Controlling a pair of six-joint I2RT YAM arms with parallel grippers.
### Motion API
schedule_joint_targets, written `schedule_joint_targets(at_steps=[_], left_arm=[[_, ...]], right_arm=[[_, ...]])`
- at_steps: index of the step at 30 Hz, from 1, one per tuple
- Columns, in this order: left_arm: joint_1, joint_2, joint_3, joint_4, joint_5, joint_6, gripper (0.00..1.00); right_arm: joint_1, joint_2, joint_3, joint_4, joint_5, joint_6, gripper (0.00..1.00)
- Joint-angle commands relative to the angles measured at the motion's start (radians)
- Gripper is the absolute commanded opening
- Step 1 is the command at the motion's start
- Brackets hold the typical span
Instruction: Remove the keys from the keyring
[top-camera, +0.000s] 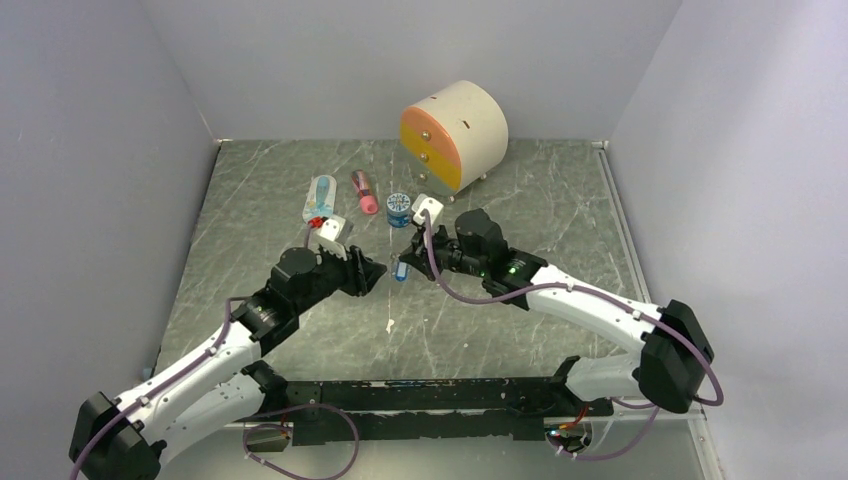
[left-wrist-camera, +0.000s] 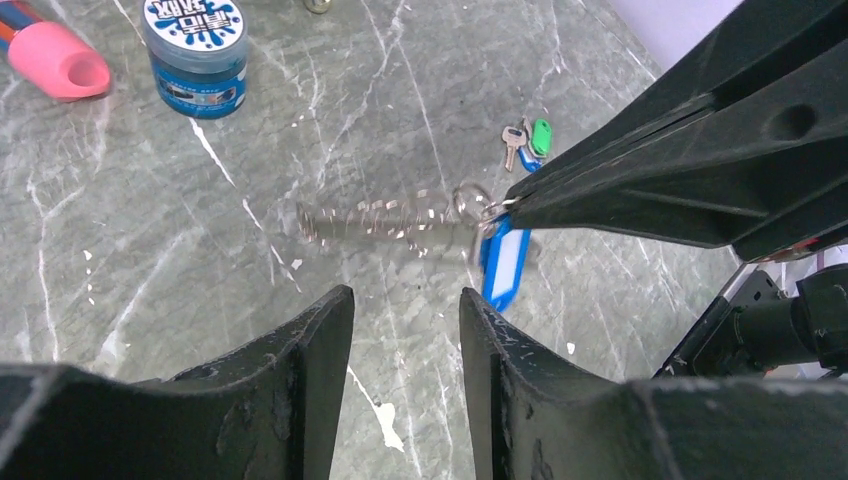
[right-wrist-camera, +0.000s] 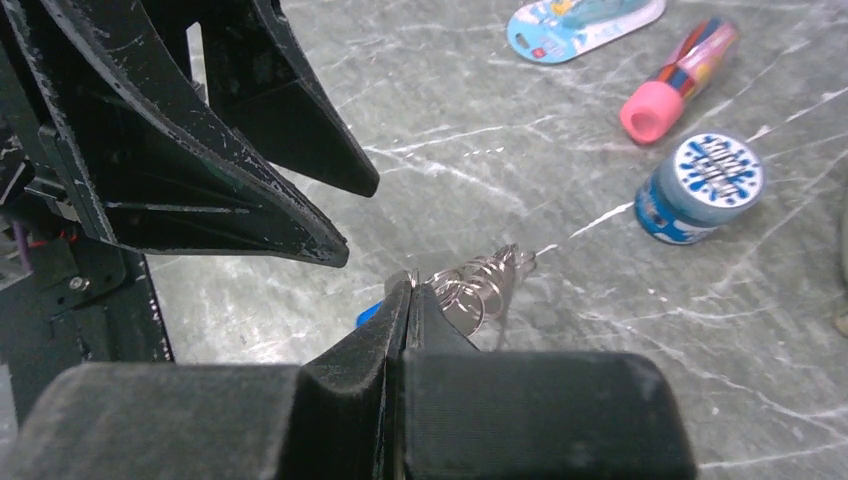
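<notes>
My right gripper (right-wrist-camera: 410, 290) is shut on a thin ring of the keyring (right-wrist-camera: 482, 278), a silvery strand of linked rings held above the table. In the left wrist view the strand (left-wrist-camera: 385, 218) looks blurred and stretches left from the right gripper's tip (left-wrist-camera: 512, 200). A blue-tagged key (left-wrist-camera: 505, 262) hangs from the ring just below that tip; it also shows in the top view (top-camera: 401, 270). A green-tagged key (left-wrist-camera: 541, 137) and a small silver key (left-wrist-camera: 513, 145) lie on the table beyond. My left gripper (left-wrist-camera: 407, 300) is open and empty, just short of the blue tag.
At the back stand a round cream and orange drawer unit (top-camera: 455, 135), a round blue tin (top-camera: 399, 208), a pink-capped marker (top-camera: 364, 191) and a pale blue oval flat piece (top-camera: 320, 198). The two grippers face each other closely at mid-table (top-camera: 392, 265).
</notes>
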Motion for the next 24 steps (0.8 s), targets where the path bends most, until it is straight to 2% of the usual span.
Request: schedule_joint_targets(at_steps=[1, 5, 11, 24], left_arm=[[-0.002, 0.0, 0.005, 0.033, 0.053, 0.03, 0.49], [-0.001, 0.002, -0.032, 0.081, 0.119, 0.039, 0.5], [-0.001, 0.028, -0.077, 0.13, 0.202, 0.028, 0.5], [-0.009, 0.079, -0.116, 0.267, 0.272, -0.077, 0.5]], right_arm=[[0.002, 0.039, 0.043, -0.076, -0.087, 0.045, 0.0], [0.0, 0.002, -0.053, -0.032, -0.088, 0.089, 0.0], [-0.001, 0.017, -0.106, -0.04, -0.095, 0.101, 0.0], [0.0, -0.012, -0.07, -0.059, 0.029, 0.222, 0.0]])
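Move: Some 5 cm to the right of the left hand's half-open fingers, about 4 cm ahead and a little (3 cm) lower, is the middle of the keyring bundle with the blue tag, already held in the right fingers and swung out. From the right hand, the left fingertips lie roughly 6 cm left, 2 cm back and 2 cm lower. On the table, counted from the left hand, the blue jar stands about 27 cm ahead and 5 cm right; the loose keys lie some 12 cm ahead and 28 cm right. Lowering the hanging bundle beside the left fingers, the right hand keeps its closed grip and sinks nearly 8 cm, drawing back some 3 cm and slightly right while its fingertips tip downward; most of this comes early. The left hand follows down, back and right, about 3 cm each way, swinging its fingers clockwise towards the right hand and keeping them half open, with no grip taken on the bundle. ##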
